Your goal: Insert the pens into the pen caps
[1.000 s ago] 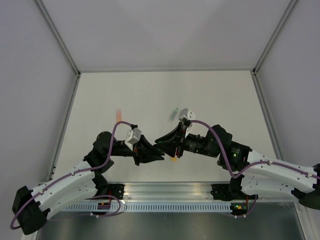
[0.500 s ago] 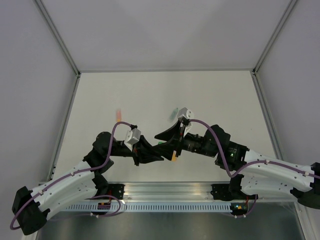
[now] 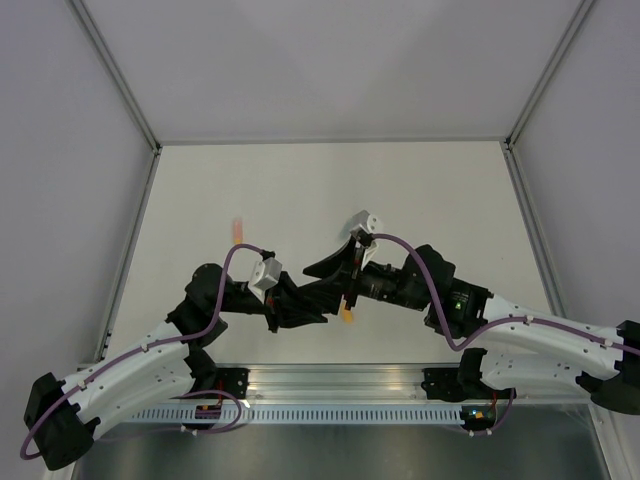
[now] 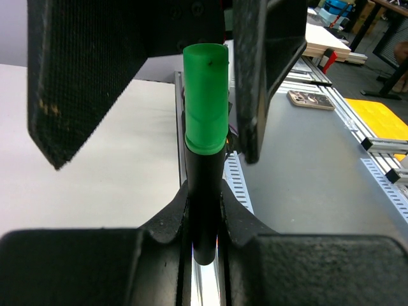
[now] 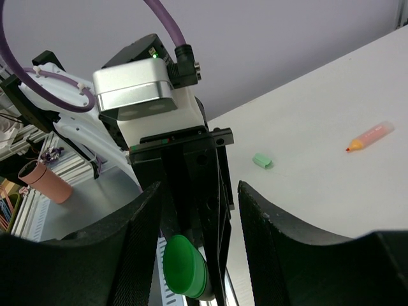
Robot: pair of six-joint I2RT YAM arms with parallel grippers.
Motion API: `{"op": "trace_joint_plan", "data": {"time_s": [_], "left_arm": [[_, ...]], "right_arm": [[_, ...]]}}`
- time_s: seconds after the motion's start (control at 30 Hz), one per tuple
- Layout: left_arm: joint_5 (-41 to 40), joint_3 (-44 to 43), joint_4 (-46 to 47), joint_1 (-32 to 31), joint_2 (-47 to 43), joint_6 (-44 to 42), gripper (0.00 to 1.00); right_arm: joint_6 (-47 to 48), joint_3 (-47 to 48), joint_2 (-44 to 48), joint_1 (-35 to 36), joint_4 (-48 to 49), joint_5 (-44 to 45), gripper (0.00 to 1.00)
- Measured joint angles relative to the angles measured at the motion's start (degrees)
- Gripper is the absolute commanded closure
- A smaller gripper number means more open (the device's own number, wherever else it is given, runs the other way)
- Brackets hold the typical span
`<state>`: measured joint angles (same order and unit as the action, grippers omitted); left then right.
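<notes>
My left gripper (image 4: 204, 210) is shut on the black pen (image 4: 204, 191), which points away from it. The bright green cap (image 4: 205, 95) sits on the pen's far end. My right gripper (image 5: 199, 191) is open, its fingers (image 4: 261, 76) standing on either side of the green cap (image 5: 185, 264) without pressing it. Both grippers meet above the near middle of the table, left gripper (image 3: 312, 302) and right gripper (image 3: 325, 285). The pink-orange pen (image 3: 237, 229) lies at the left of the table (image 5: 370, 136). The orange-yellow cap (image 3: 346, 316) lies under the right gripper.
A small pale green piece (image 5: 262, 160) lies on the white table behind the left gripper. The metal rail (image 3: 340, 385) with the arm bases runs along the near edge. Grey walls (image 3: 60, 200) enclose the table on three sides.
The right gripper's jaws have opened off the green cap, which stays on the black pen. The right wrist has shifted a little left and farther from the rail. The left arm has not moved.
</notes>
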<state>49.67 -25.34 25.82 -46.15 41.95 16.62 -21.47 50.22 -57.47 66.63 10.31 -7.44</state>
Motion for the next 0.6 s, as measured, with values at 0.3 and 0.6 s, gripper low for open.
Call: {"op": "trace_joint_plan", "data": {"time_s": [0.3, 0.6], "left_arm": [[0.0, 0.0, 1.0, 0.0, 0.0, 0.4, 0.98], [-0.1, 0.0, 2.5, 0.0, 0.2, 1.7, 0.98]], "right_arm": [[0.4, 1.3, -0.1, 0.0, 0.9, 0.0, 0.55], [-0.2, 1.3, -0.6, 0.2, 3.7, -1.4, 1.00]]}}
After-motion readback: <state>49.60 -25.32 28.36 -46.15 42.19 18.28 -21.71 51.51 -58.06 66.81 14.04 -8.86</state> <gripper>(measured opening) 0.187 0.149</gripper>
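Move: The green cap, already on the upright black pen held by the left hand, stands between the right hand's open fingers, about 1 cm back, 1 cm to the right and 1 cm below the hand point. It lies some 4 cm straight above the left hand. From the right hand, the orange cap lies on the table about 8 cm ahead, 7 cm to the right and 33 cm down; the grey-green pen is about 35 cm ahead, 8 cm to the right and equally low. The right fingers shut around the green cap from both sides, their tips reaching past it to the left, and seem to pinch its upper part by the end. The hand first rises about 2.5 cm along the cap, closing slowly and then quickly, with hardly any sideways travel. The left hand keeps its grip on the pen and stays nearly put, edging up less than 1 cm. ##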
